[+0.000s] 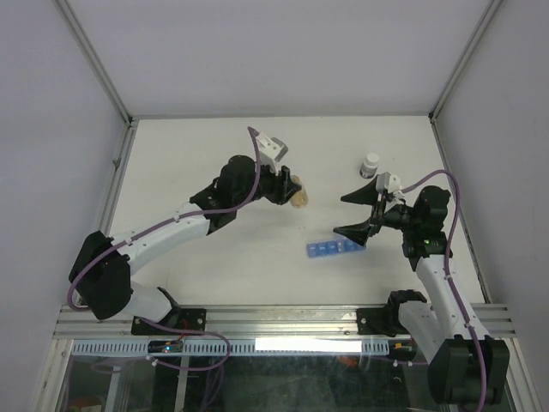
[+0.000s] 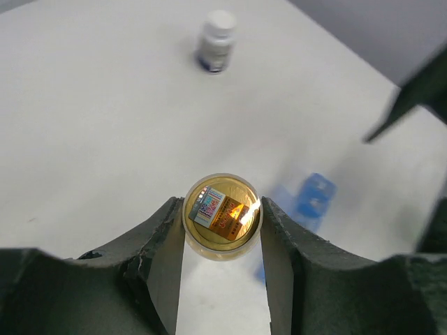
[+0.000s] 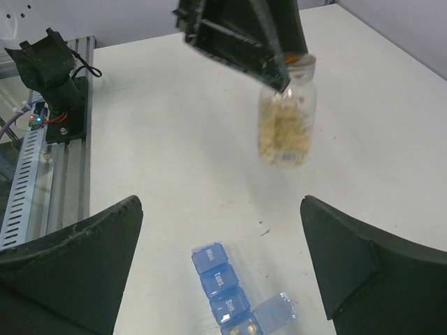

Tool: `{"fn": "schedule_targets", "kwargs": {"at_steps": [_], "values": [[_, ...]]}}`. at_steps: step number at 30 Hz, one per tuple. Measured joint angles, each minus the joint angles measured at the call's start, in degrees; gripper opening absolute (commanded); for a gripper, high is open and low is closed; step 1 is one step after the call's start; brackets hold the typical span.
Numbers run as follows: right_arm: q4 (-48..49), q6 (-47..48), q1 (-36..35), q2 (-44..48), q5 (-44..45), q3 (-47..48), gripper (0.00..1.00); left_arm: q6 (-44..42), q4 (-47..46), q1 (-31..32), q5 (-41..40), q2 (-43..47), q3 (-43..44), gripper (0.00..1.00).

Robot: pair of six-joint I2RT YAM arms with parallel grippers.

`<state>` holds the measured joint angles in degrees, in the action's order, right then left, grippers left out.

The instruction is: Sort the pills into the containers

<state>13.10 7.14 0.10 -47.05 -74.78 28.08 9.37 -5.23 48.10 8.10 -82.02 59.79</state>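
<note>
My left gripper (image 2: 222, 225) is shut on a small clear jar (image 2: 222, 216) and holds it above the table. Tan pills (image 3: 283, 129) fill the jar (image 3: 286, 118); its neck is hidden in the left fingers (image 3: 237, 35). The containers, a blue pill organizer (image 1: 334, 249), lie on the table right of the jar (image 1: 298, 199). Near its middle one lid (image 3: 276, 314) stands open, with two pills (image 3: 241, 329) in that compartment. The lids marked Mon, Tues and Sun (image 3: 223, 286) are closed. My right gripper (image 3: 220, 202) hangs wide open above the organizer, holding nothing.
A small white-capped bottle (image 1: 370, 165) stands upright at the back right, beyond the right gripper (image 1: 341, 215). A metal rail with a black mount (image 3: 52, 77) runs along the table's near edge. The enclosure's walls close in the table on the left, right and back.
</note>
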Motion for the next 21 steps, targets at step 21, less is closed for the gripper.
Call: {"fn": "schedule_targets", "kwargs": {"at_steps": [21], "values": [[-2.4,1.4,0.5,0.0,0.3,0.3,0.99,7.6,-0.6,-34.0,-31.2,-14.6,-2.6,0.00]]}}
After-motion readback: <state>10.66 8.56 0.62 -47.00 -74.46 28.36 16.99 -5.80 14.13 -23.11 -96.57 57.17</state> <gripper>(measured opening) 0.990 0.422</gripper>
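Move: The left hand already holds the pill jar; the bare spot of table it is taken to lies about 31 cm to its left, 18 cm ahead and 22 cm below. The blue pill organizer is some 5 cm back and 13 cm right, the white bottle about 23 cm ahead and 27 cm right, both roughly 20 cm lower. From the right hand that spot is about 25 cm ahead, 45 cm left and 23 cm down. Left hand carries the jar about 30 cm left, forward and down towards bare table, turning 65 degrees counter-clockwise. ##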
